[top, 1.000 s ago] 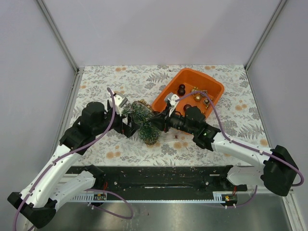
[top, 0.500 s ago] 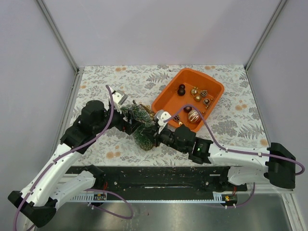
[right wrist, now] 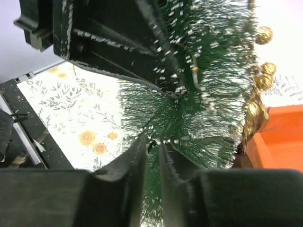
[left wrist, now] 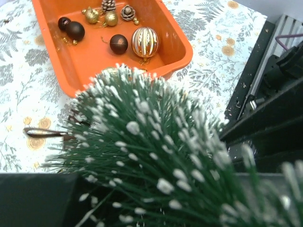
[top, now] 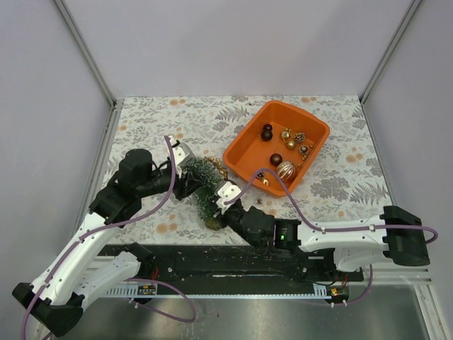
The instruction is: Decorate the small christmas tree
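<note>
The small christmas tree (top: 207,191), dark green and frosted, is held tilted above the floral table with its brown base (top: 214,223) toward the near edge. My left gripper (top: 190,183) is shut across its upper half. In the left wrist view the tree (left wrist: 156,156) covers the lower middle, with the orange tub above it and the dark fingers along the bottom edge. My right gripper (top: 225,203) is at the lower half of the tree. In the right wrist view my right gripper (right wrist: 154,149) is shut to a narrow slot with green bristles (right wrist: 189,109) in it. A gold bead string (right wrist: 258,82) hangs on the tree.
The orange tub (top: 244,132) stands at the back right and holds a striped gold bauble (top: 285,170), brown balls (top: 267,132) and small gold pieces (top: 297,142). The black base rail (top: 226,258) runs along the near edge. Grey walls enclose the table.
The left gripper has closed on the tree. The right gripper has drawn back from beside the tub toward the near edge, and the tree has shifted nearer with its base swung forward.
</note>
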Controlling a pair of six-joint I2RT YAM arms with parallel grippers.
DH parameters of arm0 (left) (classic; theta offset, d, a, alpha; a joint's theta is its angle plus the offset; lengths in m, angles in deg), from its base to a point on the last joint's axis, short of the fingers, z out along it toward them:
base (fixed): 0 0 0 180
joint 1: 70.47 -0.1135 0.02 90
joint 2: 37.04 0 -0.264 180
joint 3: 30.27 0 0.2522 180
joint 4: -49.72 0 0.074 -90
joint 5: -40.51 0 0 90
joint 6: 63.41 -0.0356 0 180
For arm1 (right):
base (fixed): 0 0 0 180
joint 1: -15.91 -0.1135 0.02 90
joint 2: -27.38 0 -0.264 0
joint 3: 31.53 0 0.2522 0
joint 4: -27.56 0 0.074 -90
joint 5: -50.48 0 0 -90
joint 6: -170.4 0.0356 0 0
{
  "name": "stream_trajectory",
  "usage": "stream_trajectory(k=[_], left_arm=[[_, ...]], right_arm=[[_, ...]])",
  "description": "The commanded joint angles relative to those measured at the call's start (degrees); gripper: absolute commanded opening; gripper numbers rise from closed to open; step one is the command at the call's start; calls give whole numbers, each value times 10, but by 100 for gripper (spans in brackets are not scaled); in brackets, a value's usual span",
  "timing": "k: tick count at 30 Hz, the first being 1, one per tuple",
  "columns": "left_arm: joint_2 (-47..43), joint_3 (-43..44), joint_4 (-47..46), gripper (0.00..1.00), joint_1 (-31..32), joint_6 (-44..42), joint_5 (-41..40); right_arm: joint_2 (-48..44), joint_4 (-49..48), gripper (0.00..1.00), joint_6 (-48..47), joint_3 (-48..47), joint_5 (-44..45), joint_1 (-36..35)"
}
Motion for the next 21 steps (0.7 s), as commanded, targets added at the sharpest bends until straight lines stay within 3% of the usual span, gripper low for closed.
stream_trajectory(k=[1,3,10,13,16,21], left_arm=[[-5,1,-6,25,2,-93,79],[1,11,12,30,2,-129,102],[20,46,50,57,3,-179,148],[15,48,68,67,3,-195,163],[12,49,75,76,4,-203,166],[9,51,84,80,2,-216,161]], right_arm=[[-59,7,31,-17,-1,47,-7],[-102,32,49,-29,10,29,-8],[-286,163,96,-108,4,-27,-6],[-327,208,100,-165,-28,-58,9],[-314,269,100,-172,-100,-183,69],[-207,440,99,-146,-245,-469,241]])
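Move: The left hand's fingers are in the christmas tree's upper branches; the tree's middle lies about 3 cm back, 4 cm to its right and 11 cm below. The right fingertips are also in the tree, its middle 2 cm to their left, 1 cm ahead and 8 cm lower. From the right hand, the gold bauble spray sits some 9 cm ahead, 1 cm right and 3 cm down; the orange bin is about 28 cm ahead, 19 cm right and 22 cm below. Spread the right fingers wide to come free of the branches, and lift that hand up and to its right, away from the tree, some 18 cm up and 12 cm across, tipping the fingers upward. Meanwhile open the left gripper on the foliage and ease it back about 3.5 cm, turning it clockwise roughly 20 degrees while it stays at the tree's left side. ##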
